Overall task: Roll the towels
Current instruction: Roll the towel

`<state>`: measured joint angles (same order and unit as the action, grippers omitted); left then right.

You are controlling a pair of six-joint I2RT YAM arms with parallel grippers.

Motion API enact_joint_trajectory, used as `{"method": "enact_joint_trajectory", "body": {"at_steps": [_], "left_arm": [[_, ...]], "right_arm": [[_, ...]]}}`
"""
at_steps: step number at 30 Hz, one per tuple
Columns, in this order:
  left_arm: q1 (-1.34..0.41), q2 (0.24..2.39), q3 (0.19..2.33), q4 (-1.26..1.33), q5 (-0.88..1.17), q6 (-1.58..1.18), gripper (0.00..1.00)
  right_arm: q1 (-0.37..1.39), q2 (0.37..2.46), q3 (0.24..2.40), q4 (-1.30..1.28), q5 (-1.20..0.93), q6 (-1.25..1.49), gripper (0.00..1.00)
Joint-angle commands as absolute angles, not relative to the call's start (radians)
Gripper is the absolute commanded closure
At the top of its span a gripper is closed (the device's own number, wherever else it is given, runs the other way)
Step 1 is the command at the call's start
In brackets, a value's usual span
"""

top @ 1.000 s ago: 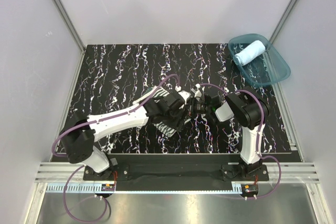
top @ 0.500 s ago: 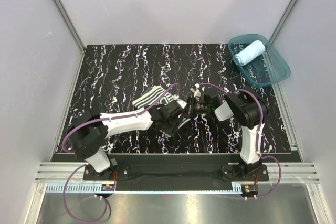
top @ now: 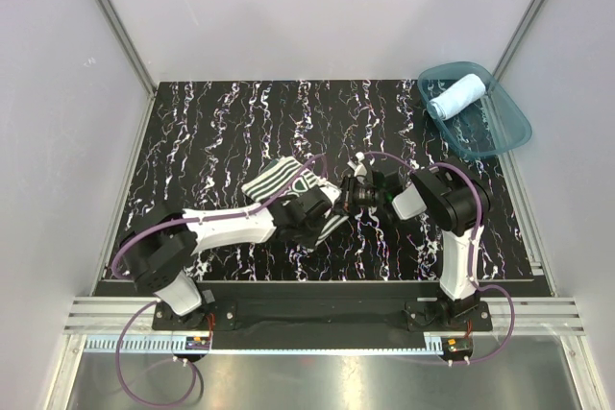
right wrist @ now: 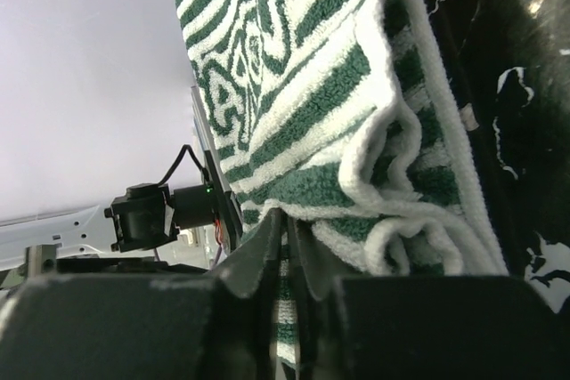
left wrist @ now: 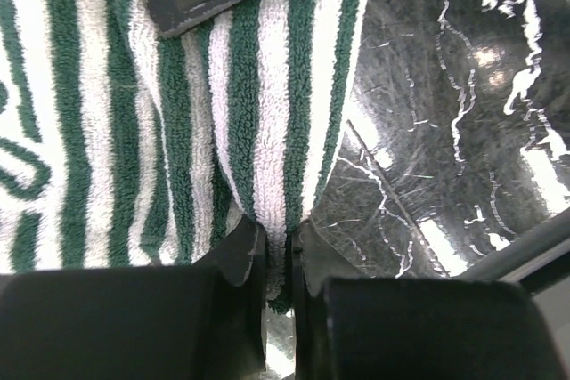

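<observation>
The striped green-and-white towel lies crumpled in the middle of the black marbled table, partly under both wrists. My left gripper is shut on the towel's near edge; in the left wrist view a white-and-green fold runs down between the closed jaws. From the right, my right gripper is shut on another bunched edge of the same towel, its jaws pinching the hem. The light blue towel lies rolled inside the teal tub.
The translucent teal tub stands at the table's far right corner. Grey walls and aluminium rails enclose the table on the left, back and right. Purple cables loop over both arms near the towel.
My left gripper has closed on the striped towel's edge. The left arm lowered toward the table. The right gripper stayed shut in place.
</observation>
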<state>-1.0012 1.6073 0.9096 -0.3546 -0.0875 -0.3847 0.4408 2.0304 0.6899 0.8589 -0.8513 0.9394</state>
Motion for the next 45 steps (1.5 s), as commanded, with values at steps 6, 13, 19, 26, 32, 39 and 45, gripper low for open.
{"method": "enact_joint_trajectory", "body": {"at_steps": [6,13,19,26,32,39,45], "left_arm": [[-0.971,1.582,0.799,-0.178,0.129,-0.485,1.00],[-0.936,1.583,0.755,-0.091,0.254,-0.532,1.00],[-0.872,1.588,0.700,0.033,0.380,-0.612,1.00],[-0.793,1.629,0.614,0.219,0.535,-0.735,1.00],[-0.724,1.686,0.531,0.458,0.678,-0.897,1.00],[-0.687,1.744,0.488,0.621,0.741,-1.000,1.00],[-0.672,1.764,0.460,0.673,0.752,-1.029,1.00]], "right_arm": [[0.428,1.861,0.788,0.315,-0.612,0.767,0.68],[0.302,1.588,0.957,-0.124,-0.401,0.703,0.48],[0.275,1.385,0.970,-0.288,-0.290,0.661,0.41],[0.276,1.214,0.793,-0.270,-0.334,0.712,0.39],[0.325,1.134,0.577,-0.097,-0.396,0.782,0.35],[0.471,1.279,0.459,0.167,-0.380,0.857,0.31],[0.511,1.405,0.466,0.314,-0.370,0.874,0.30]]}}
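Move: The striped towel's rolled edge runs between the hands, its near end pinched in the left hand and its far end still at the right's shut fingers. The middle of this rolled edge is about 4 cm ahead and 4 cm right of the left hand, and some 6 cm back and 2 cm left of the right hand. The striped towel's middle is about 10 cm ahead and 3 cm left of the left hand, level with the right hand and 9 cm to its left, just below both. The roll's near end stays pinched in the left hand, which shifts some 3 cm right and slightly back while its fingers tip over from mostly down to mostly rightward. The far end is let go by the right hand: it opens, swings right and forward while rising about 15 cm, arcs back and down with the fingers widening, then eases left to finish low and open beside the roll. ##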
